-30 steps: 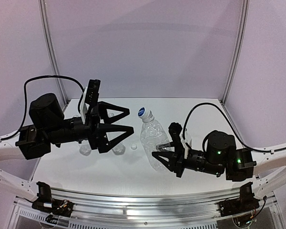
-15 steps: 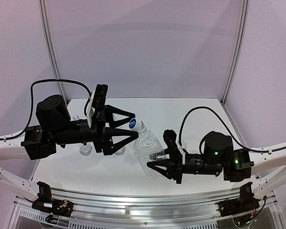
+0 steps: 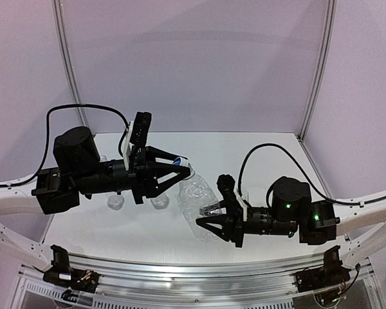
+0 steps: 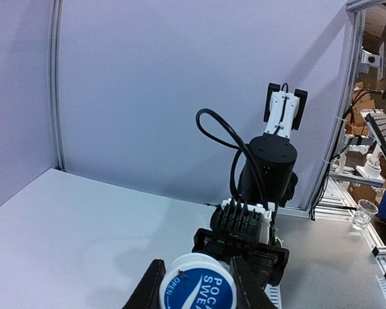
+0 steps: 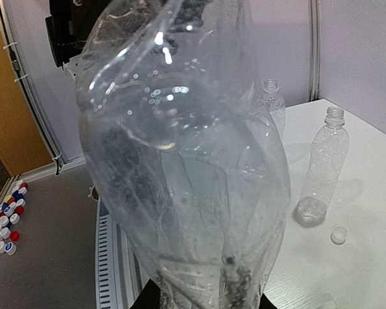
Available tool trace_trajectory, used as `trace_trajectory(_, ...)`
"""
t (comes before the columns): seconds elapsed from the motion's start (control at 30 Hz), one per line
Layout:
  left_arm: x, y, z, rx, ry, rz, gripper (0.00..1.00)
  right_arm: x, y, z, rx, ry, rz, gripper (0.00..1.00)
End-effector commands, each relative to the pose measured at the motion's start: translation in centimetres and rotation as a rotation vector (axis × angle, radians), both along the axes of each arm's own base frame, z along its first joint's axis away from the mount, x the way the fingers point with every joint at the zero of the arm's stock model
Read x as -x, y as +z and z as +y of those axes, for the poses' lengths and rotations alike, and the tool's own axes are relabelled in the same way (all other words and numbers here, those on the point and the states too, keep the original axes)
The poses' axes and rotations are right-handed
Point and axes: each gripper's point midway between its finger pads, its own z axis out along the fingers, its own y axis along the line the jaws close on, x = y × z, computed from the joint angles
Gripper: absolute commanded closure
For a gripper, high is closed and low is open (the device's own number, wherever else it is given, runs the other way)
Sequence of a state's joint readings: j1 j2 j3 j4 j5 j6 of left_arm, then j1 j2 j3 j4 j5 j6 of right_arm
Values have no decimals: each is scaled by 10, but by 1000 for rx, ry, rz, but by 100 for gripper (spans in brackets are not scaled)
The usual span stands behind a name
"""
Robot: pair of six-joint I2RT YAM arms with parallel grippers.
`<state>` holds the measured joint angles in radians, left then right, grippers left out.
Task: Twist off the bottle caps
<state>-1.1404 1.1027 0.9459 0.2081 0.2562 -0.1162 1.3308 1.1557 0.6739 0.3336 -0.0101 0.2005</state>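
A clear crinkled bottle [image 3: 194, 196] hangs tilted above the table between both arms. Its white bottle cap [image 4: 198, 286], with a blue printed top, sits between the fingers [image 4: 148, 291] of my left gripper [image 4: 196, 273], which is shut on it. From above, the left gripper [image 3: 180, 168] meets the bottle's neck from the left. My right gripper [image 3: 209, 215] is shut on the bottle's lower body. In the right wrist view the bottle [image 5: 180, 161] fills the frame, and only dark finger edges of the right gripper [image 5: 202, 301] show at the bottom.
Two uncapped bottles [image 5: 325, 167] [image 5: 273, 106] stand on the white table [image 5: 373, 212], partly under my left arm from above [image 3: 116, 201] [image 3: 159, 202]. A loose cap [image 5: 338, 234] lies near them. Coloured caps [image 5: 6, 222] lie on a grey surface beyond the table edge.
The right arm has carried the bottle left and tilted it toward the left gripper. The left gripper moved right and closed on the cap.
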Motion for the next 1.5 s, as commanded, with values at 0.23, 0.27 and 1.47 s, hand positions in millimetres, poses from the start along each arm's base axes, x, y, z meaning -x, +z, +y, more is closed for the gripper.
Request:
trace_trajectory(0.23, -35, 0, 18, 7, 182, 143, 79, -51, -10, -12, 80, -314, -32, 71)
trace_trajectory(0.27, -35, 3, 23, 23, 179, 151, 78, -52, -11, -11, 84, -313, -26, 71)
trace_trajectory(1.47, -216, -186, -25, -428, 584, 565, 70, -149, -31, -142, 59, -985, 158, 71)
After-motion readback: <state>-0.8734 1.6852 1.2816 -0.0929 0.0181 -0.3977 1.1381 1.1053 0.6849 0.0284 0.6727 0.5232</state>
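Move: The blue-topped cap is already between the left fingers at the bottle's mouth. The loose cap lying flat on the table is about 22 cm ahead of the left hand and 37 below; the upright cap is some 12 ahead and 9 right, just as low, and the nearer standing bottle about 21 ahead, 10 left. From the right hand, gripping the bottle, clear table lies roughly 15 ahead, 13 right, 25 below, with the upright cap about 15 straight ahead. Keep both grips and ease forward together, then pull the left gripper left and up to free the cap from the mouth. Swing the left gripper about 15 cm forward and down towards the loose cap, tipping its fingertips down and turning it counter-clockwise. Meanwhile carry the bottle forward and right, away from the left hand, sinking slightly and turning some 50 degrees clockwise. ##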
